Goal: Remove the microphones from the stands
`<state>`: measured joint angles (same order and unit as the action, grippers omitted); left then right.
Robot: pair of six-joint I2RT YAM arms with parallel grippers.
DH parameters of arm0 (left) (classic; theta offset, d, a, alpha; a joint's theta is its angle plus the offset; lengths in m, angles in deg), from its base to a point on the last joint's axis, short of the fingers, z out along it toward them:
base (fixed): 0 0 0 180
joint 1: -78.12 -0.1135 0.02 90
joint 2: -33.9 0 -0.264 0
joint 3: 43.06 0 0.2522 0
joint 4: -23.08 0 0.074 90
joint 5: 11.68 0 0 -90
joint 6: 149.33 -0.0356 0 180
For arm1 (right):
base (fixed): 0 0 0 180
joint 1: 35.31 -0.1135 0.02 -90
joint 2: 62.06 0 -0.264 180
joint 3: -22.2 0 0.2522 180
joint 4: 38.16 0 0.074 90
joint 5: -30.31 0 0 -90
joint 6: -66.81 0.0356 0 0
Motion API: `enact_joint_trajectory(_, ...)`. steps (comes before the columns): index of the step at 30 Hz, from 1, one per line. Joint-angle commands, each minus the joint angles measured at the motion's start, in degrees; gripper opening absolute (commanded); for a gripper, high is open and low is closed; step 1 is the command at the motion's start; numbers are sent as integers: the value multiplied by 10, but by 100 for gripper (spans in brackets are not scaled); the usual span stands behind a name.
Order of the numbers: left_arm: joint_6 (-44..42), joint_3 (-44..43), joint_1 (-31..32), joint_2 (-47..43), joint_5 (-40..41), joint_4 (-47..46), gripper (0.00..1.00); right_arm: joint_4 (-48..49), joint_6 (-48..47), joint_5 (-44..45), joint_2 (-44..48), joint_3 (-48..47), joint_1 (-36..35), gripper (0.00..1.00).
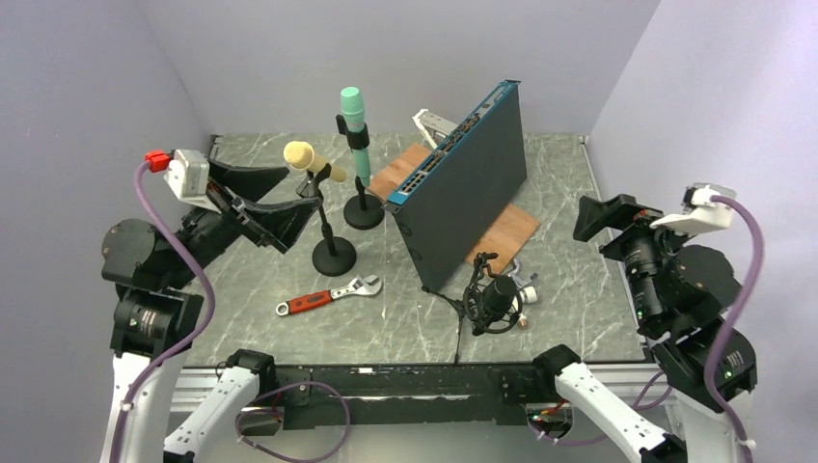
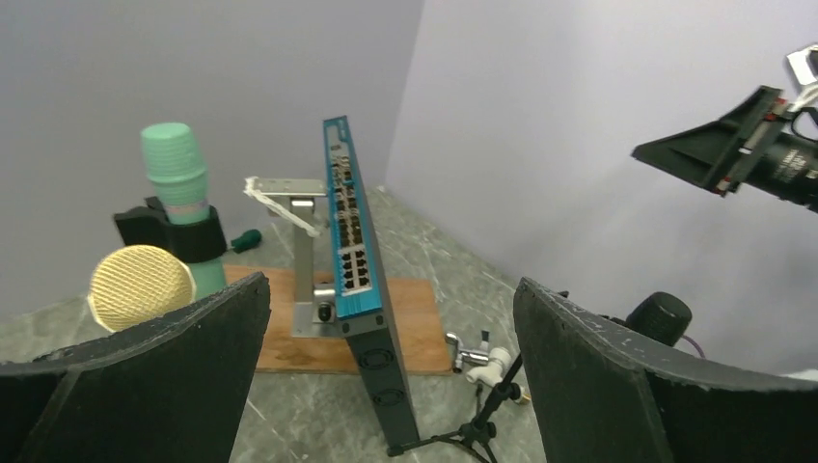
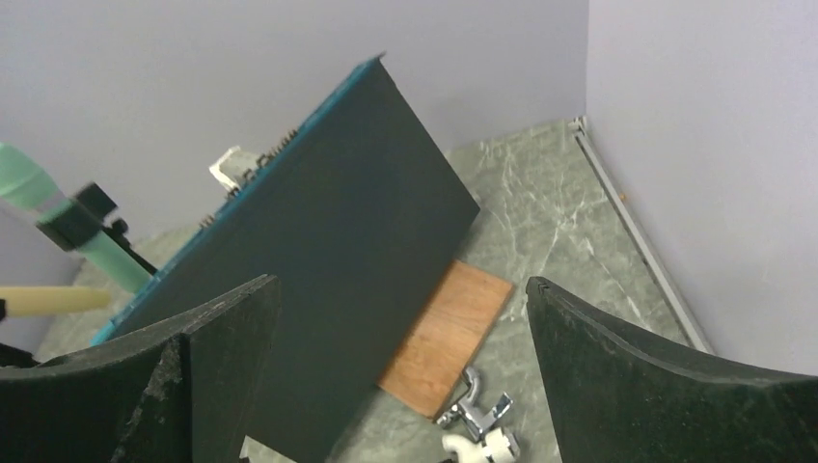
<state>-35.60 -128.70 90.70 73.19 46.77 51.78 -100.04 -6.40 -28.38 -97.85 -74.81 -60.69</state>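
Three microphones show. A cream-yellow microphone (image 1: 311,160) lies tilted in the clip of a black stand (image 1: 334,257). A green microphone (image 1: 353,121) stands upright in a second stand (image 1: 364,213). A black microphone (image 1: 497,297) sits on a small tripod at the front. My left gripper (image 1: 287,201) is open, just left of the yellow microphone's clip; in the left wrist view the yellow head (image 2: 140,285) is by the left finger (image 2: 193,367) and the green one (image 2: 177,183) stands behind. My right gripper (image 1: 600,218) is open and empty at the right.
A blue network switch (image 1: 463,188) leans on edge over a wooden board (image 1: 504,231) in the middle. A red-handled wrench (image 1: 328,295) lies at the front left. A chrome and white valve (image 1: 528,289) lies beside the black microphone. Walls close in on three sides.
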Motion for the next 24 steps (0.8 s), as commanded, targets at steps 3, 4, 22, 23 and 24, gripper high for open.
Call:
enact_joint_trajectory(3, 41, 49, 9, -3, -73, -107, 99, 2, -3, -45, 2, 49, 4, 100)
enact_joint_trajectory(4, 42, 56, 13, -3, -75, -112, 99, 4, -6, -57, 5, 55, 5, 100)
enact_joint_trajectory(22, -95, 125, 275, 63, -24, -161, 99, 60, 26, -401, 158, 208, 4, 100)
enact_joint_trajectory(23, -106, 126, 294, 71, -14, -158, 99, 58, 26, -430, 159, 208, 4, 100)
enact_joint_trajectory(24, -117, 125, 314, 79, -5, -154, 99, 57, 26, -458, 160, 207, 4, 100)
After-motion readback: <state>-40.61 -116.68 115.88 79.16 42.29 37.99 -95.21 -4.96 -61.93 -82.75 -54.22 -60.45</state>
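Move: The black microphone in its shock mount hangs about 15 cm to the left of the right hand, some 5 cm nearer the base and 19 cm lower. The white pipe fitting lies about 5 cm left of that hand, level with it in reach, some 42 cm below; the blue-edged box stands about 17 cm ahead and 18 cm left. From the left hand the black microphone is roughly 27 cm to the right, 6 cm back and 23 cm lower. Inwards and down from both sides, the wide-open hands converge on the black microphone. The right sinks first, then sweeps left and a little back, about 9 cm left and 8 cm down in all, turning some 35 degrees counter-clockwise; the left goes about 11 cm right, 6 cm down and slightly back, picking up speed and turning nearly 30 degrees clockwise. The right stops short above and beside the mount. ##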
